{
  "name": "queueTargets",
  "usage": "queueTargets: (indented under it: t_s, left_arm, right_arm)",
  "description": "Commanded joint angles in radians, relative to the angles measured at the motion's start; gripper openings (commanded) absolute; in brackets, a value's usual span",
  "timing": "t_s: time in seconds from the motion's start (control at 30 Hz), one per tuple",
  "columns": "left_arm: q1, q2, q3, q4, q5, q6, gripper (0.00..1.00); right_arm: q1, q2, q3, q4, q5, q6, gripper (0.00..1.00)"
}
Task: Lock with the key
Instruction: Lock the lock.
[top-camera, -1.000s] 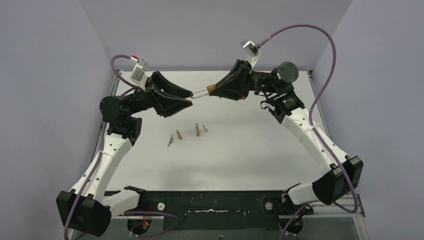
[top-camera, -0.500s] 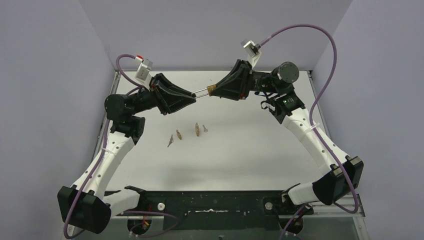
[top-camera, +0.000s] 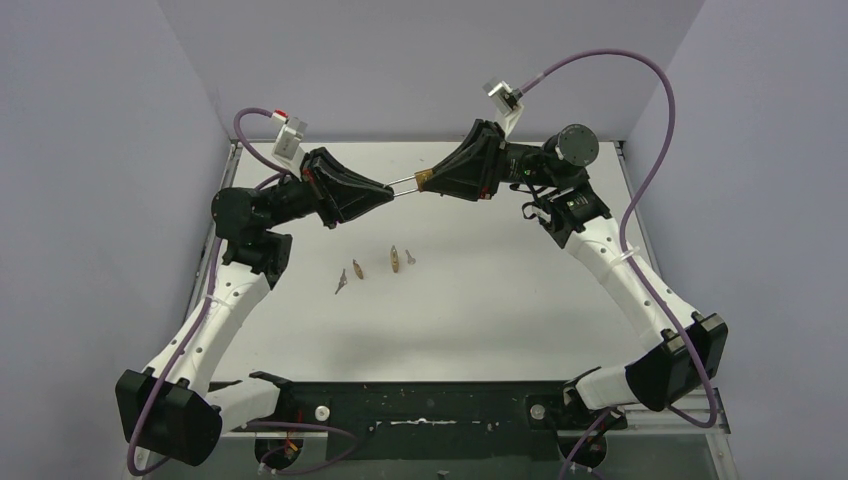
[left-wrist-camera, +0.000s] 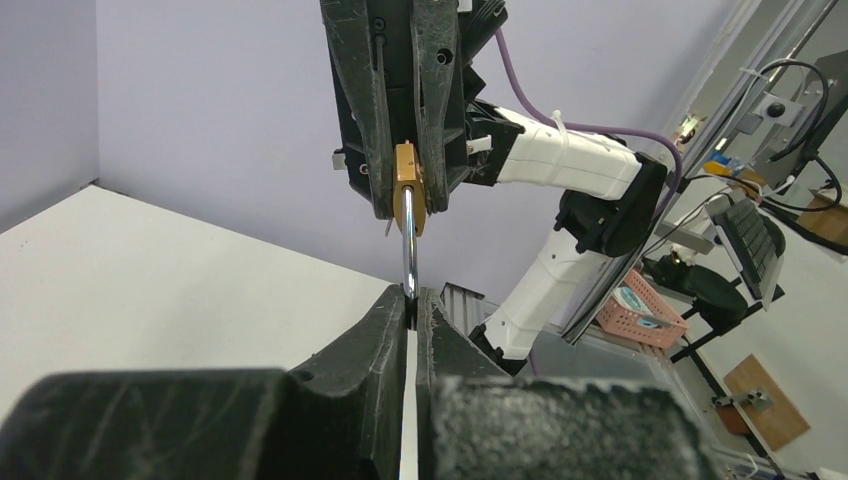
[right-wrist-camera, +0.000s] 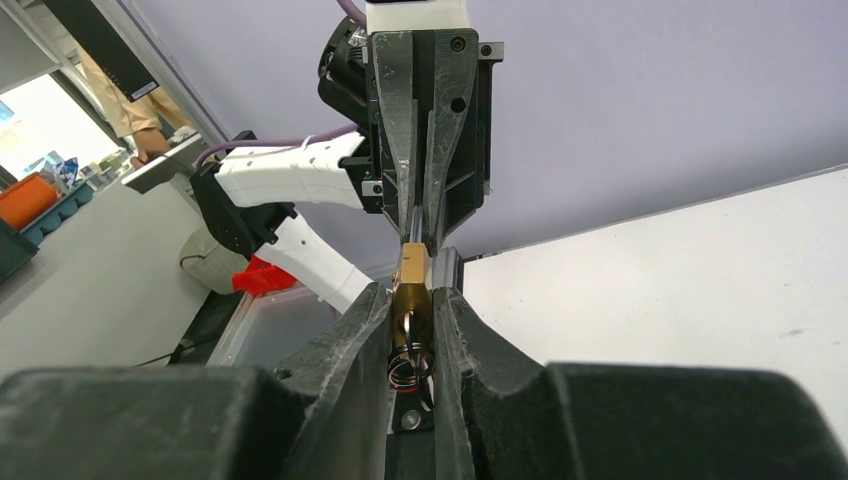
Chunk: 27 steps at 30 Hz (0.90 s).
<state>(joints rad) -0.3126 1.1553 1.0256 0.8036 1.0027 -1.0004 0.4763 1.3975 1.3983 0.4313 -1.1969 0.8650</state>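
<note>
A brass padlock (top-camera: 423, 180) hangs in mid-air over the back of the table, held between both arms. My right gripper (right-wrist-camera: 411, 295) is shut on its body (right-wrist-camera: 410, 280). A key with a wire ring (right-wrist-camera: 410, 362) sticks out of the lock's underside between the fingers. My left gripper (left-wrist-camera: 412, 295) is shut on the tip of the silver shackle (left-wrist-camera: 409, 245), which extends out from the brass body (left-wrist-camera: 406, 180). In the top view the two grippers meet tip to tip, left gripper (top-camera: 387, 192) against right gripper (top-camera: 430, 181).
Several small brass and silver key-like pieces (top-camera: 357, 268) (top-camera: 395, 259) lie loose on the white table (top-camera: 480, 300), below the grippers. Purple walls close in the back and sides. The black base rail (top-camera: 420, 405) runs along the near edge.
My left gripper has closed from open onto the shackle tip and its arm has shifted slightly to the right. The right arm and padlock have held still.
</note>
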Motion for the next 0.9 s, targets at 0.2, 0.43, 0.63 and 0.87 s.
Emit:
queueTargets:
  t_s: [0.2, 0.43, 0.63, 0.87]
  left_arm:
    - [-0.010, -0.006, 0.027, 0.045, -0.021, 0.002, 0.00]
    - [-0.011, -0.008, 0.022, 0.045, -0.020, 0.002, 0.00]
    - [-0.010, -0.008, 0.016, 0.041, -0.022, 0.006, 0.00]
    - [-0.010, 0.000, 0.013, 0.032, -0.022, 0.017, 0.00]
  right_arm:
    - [-0.001, -0.042, 0.010, -0.005, 0.021, -0.049, 0.25]
    - [-0.001, -0.046, 0.012, -0.005, 0.023, -0.052, 0.28]
    - [-0.001, -0.055, 0.010, -0.005, 0.027, -0.058, 0.44]
    - [-0.003, -0.064, 0.010, 0.005, 0.033, -0.058, 0.48]
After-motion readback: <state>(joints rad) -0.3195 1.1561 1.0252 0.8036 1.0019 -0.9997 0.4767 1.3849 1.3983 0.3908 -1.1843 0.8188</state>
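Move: The lock is held up between the two grippers. Its brass body sits about 1 cm to the left of the right hand, pinched in its fingertips. The keys hang roughly 1 cm to that hand's right and 1 cm below. From the left hand, which pinches the bend of the long shackle right at its tips, the body lies some 6 cm to the right, 1 cm ahead and 1 cm above. A brass padlock rests on the table, roughly 12 cm ahead of the left hand, 2 cm to its left and 43 cm below. The right fingers let go of the lock body, opening from nearly shut to about half wide on either side of it. The right hand stays practically in place, dipping under half a centimetre and coming back up. The left hand holds still, shut on the shackle's bend and carrying the lock alone by the end. ##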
